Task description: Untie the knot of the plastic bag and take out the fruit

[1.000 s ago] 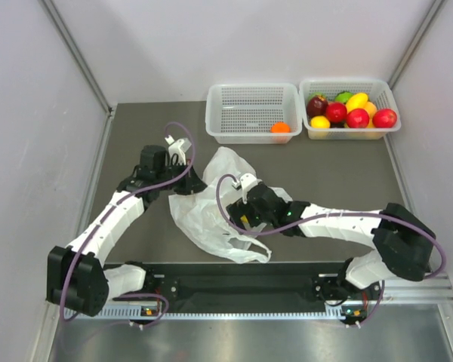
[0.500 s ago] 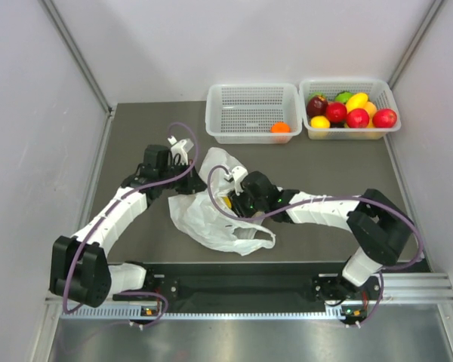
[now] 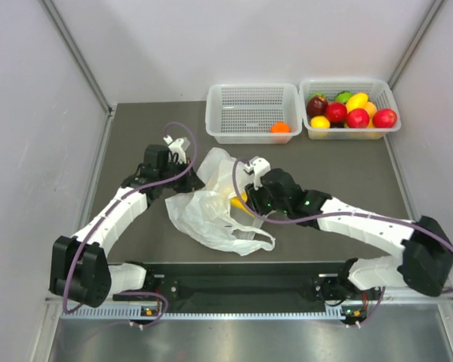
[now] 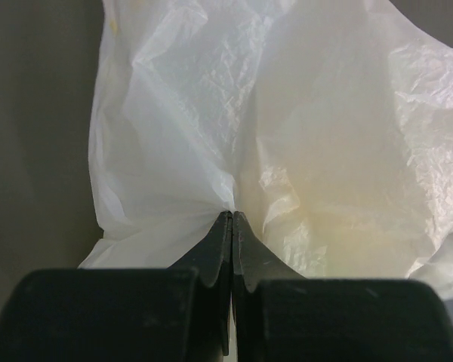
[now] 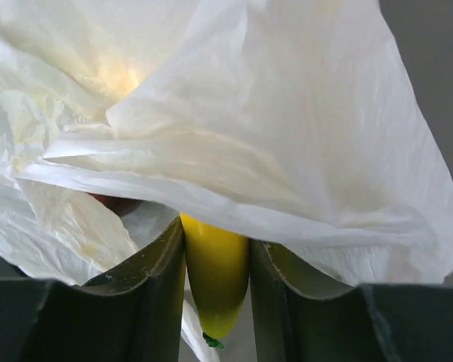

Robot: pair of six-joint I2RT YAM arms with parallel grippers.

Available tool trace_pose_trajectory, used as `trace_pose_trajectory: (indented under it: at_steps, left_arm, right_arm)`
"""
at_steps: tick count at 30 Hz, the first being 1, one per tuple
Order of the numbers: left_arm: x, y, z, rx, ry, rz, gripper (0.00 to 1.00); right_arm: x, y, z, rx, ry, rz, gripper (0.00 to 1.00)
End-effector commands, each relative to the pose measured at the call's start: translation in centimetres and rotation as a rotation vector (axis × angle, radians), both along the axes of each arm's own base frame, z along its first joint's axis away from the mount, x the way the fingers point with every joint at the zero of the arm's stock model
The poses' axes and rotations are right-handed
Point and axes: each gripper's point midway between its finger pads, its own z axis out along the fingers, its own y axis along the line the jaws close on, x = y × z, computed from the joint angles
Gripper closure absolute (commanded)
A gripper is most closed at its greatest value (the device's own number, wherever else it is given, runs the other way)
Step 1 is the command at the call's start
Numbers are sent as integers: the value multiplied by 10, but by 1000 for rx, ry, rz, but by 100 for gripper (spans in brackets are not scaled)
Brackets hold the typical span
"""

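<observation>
The white plastic bag (image 3: pixel 204 217) lies crumpled on the dark table between the two arms, its mouth facing right. At the bag's upper left edge my left gripper (image 3: pixel 186 179) is shut on a pinch of the film (image 4: pixel 232 214). My right gripper (image 3: pixel 247 197) sits at the bag's mouth, shut on a yellow banana (image 5: pixel 215 275) that pokes out from under the film (image 5: pixel 287 151). The banana's yellow also shows from above (image 3: pixel 238 199). A dark red fruit (image 5: pixel 115 202) peeks inside the bag, left of the banana. A small orange fruit (image 3: pixel 280 127) lies in the left basket.
Two white perforated baskets stand at the back: the left one (image 3: pixel 241 113) holds only the orange fruit, the right one (image 3: pixel 382 133) holds a heap of red, yellow and green fruit. Grey walls close in both sides of the table.
My right gripper went from open to shut on the banana inside the bag and rose with it. The bag stayed in about the same place. The left gripper kept its pinch.
</observation>
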Motion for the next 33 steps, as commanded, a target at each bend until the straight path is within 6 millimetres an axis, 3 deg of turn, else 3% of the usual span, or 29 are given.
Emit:
trace_pose_trajectory:
  at_steps: [1, 8, 11, 14, 19, 26, 28, 31, 33]
  left_arm:
    - [20, 11, 15, 15, -88, 103, 100]
    - [31, 24, 18, 23, -100, 198, 100]
    - [33, 26, 20, 17, -107, 213, 100]
    - [36, 27, 22, 12, -111, 218, 100]
    - [37, 35, 21, 30, -110, 243, 100]
    - [34, 36, 18, 27, -101, 236, 100]
    - [34, 35, 17, 24, -97, 234, 100]
    - [34, 31, 18, 4, -97, 219, 100]
    - [34, 29, 17, -4, -93, 212, 100]
  right_arm:
    - [-13, -29, 11, -23, 27, -66, 100]
    - [-51, -66, 18, -102, 116, -38, 100]
    - [-61, -84, 25, -145, 139, -61, 100]
    - [-66, -90, 38, -127, 141, -76, 100]
    - [-70, -94, 71, -45, 103, -90, 100]
    - [-98, -98, 142, 175, -9, 24, 100]
    - [-104, -98, 155, 210, -34, 65, 100]
    - [-128, -82, 176, 304, -43, 237, 100]
    - [-133, -76, 192, 355, -70, 289, 100]
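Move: The right hand already pinches one banana tip. The middle of the bunch, mostly hidden in the bag, lies about 6 cm to its left, level front to back and some 3 cm lower. The bag's middle is 9 cm to its left, about 5 cm below. The empty-ended white basket is centred roughly 30 cm straight ahead, with the orange in it 25 cm ahead and 9 cm right. From the left hand, which holds the bag's edge, the bananas are about 10 cm right, 5 cm back and a little lower. Still pinching the banana tip, the right hand drags the bunch out of the bag, right and back at nearly one height, then lifts it steeply, ending about 15 cm higher, 12 cm back and 10 cm right. The left hand keeps its pinch on the bag's edge and draws it left and forward some 4 cm, turning slightly counter-clockwise, then holds. ##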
